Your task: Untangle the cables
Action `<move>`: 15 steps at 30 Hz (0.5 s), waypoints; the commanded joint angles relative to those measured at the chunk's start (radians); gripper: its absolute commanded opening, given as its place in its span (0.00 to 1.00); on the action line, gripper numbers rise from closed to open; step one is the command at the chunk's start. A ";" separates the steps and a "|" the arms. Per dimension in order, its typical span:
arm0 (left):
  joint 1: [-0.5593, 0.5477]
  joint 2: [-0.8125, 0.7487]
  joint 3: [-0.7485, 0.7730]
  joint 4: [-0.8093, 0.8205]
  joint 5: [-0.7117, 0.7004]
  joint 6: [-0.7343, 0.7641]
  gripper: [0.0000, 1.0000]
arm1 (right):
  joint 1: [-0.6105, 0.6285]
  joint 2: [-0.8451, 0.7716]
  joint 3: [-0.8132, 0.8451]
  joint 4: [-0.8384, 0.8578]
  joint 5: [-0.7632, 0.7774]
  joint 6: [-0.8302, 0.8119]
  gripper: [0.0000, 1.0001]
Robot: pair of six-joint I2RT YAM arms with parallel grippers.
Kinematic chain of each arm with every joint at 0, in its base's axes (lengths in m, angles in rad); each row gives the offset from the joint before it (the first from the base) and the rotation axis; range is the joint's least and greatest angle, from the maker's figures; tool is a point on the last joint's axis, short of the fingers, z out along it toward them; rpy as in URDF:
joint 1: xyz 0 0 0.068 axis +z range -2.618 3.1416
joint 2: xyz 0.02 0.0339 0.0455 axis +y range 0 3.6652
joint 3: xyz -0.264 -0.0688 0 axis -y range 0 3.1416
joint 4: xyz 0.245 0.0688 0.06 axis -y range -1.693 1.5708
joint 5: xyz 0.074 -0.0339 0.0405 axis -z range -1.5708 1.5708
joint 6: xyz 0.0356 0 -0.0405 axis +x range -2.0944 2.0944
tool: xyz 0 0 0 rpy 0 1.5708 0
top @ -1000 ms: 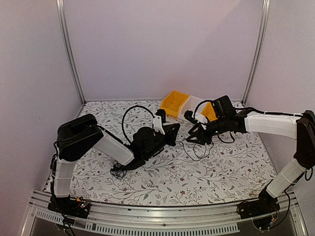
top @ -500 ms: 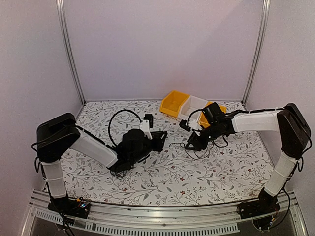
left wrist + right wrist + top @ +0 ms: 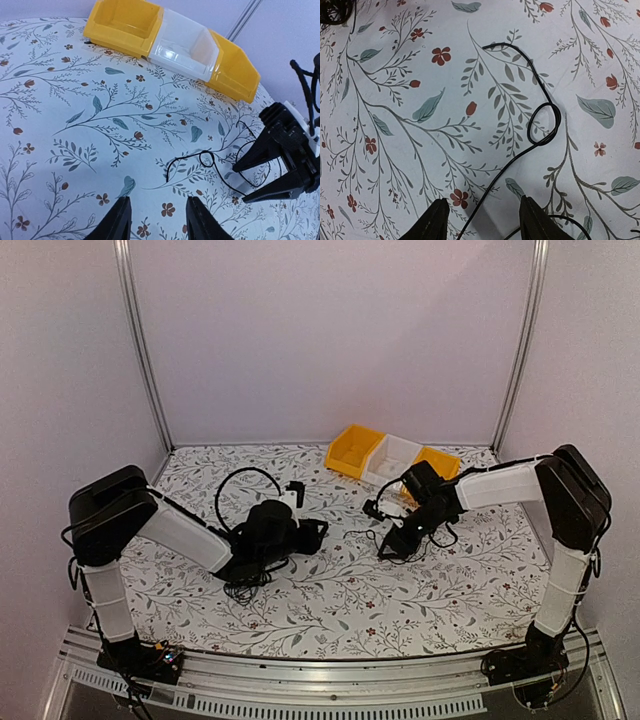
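One thin black cable (image 3: 207, 159) lies on the floral table between my two grippers, with a small loop (image 3: 543, 125) partway along it and a free end (image 3: 490, 46). My left gripper (image 3: 157, 220) is open just short of that free end, with nothing between its fingers. My right gripper (image 3: 484, 220) is open low over the table, and the cable runs loose between its fingers. In the top view the left gripper (image 3: 315, 533) and right gripper (image 3: 385, 545) face each other across the cable (image 3: 365, 533). A second scribbly clump of cables (image 3: 240, 588) lies under the left arm.
A row of bins stands at the back of the table: yellow (image 3: 355, 450), white (image 3: 393, 455) and yellow (image 3: 437, 462). The left wrist view shows the right gripper (image 3: 239, 185) close by on the right. Pale walls and metal posts enclose the table.
My left gripper has opened and drawn back to the left, leaving the cable on the table. The right arm has swung in and lowered its open gripper over the cable.
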 commanded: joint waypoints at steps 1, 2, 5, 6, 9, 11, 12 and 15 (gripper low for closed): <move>0.018 -0.031 0.008 -0.033 0.042 0.011 0.37 | 0.006 0.009 0.029 -0.112 0.012 -0.023 0.53; 0.019 -0.034 0.007 -0.033 0.050 0.018 0.37 | 0.006 0.004 0.021 -0.124 0.014 -0.036 0.54; 0.020 -0.038 0.016 -0.038 0.069 0.046 0.37 | 0.007 -0.021 0.001 -0.157 0.029 -0.073 0.54; 0.020 -0.037 0.022 -0.045 0.072 0.054 0.38 | 0.007 -0.022 -0.004 -0.171 0.040 -0.083 0.54; 0.026 -0.029 0.054 -0.075 0.090 0.077 0.38 | 0.009 -0.025 -0.031 -0.179 0.066 -0.114 0.49; 0.035 -0.017 0.074 -0.093 0.112 0.087 0.39 | 0.009 -0.026 -0.040 -0.174 0.079 -0.120 0.38; 0.040 -0.012 0.085 -0.099 0.125 0.090 0.39 | 0.010 -0.027 -0.040 -0.175 0.079 -0.122 0.32; 0.058 0.004 0.119 -0.115 0.170 0.104 0.43 | 0.024 -0.029 -0.037 -0.184 0.090 -0.133 0.25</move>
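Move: About 2 cm back and 2 cm to the right of the open right fingers, some 2 cm below them, is the stretch of black cable they will close around. From that hand the cable's small loop lies about 7 cm ahead and 2 cm left, and its free end about 7 cm ahead and 7 cm left, both flat on the table. From the left hand, the stretch to be gripped is some 12 cm right, 2 cm back and 7 cm lower. Easing about 3 cm diagonally back and to the right while sinking roughly 1 cm, the right hand comes down astride the cable behind its small loop, its left side tipping down some 5 degrees so that the fingers point more steeply down. Over the last part of this it narrows its fingers to about half their opening, with the cable between them. ##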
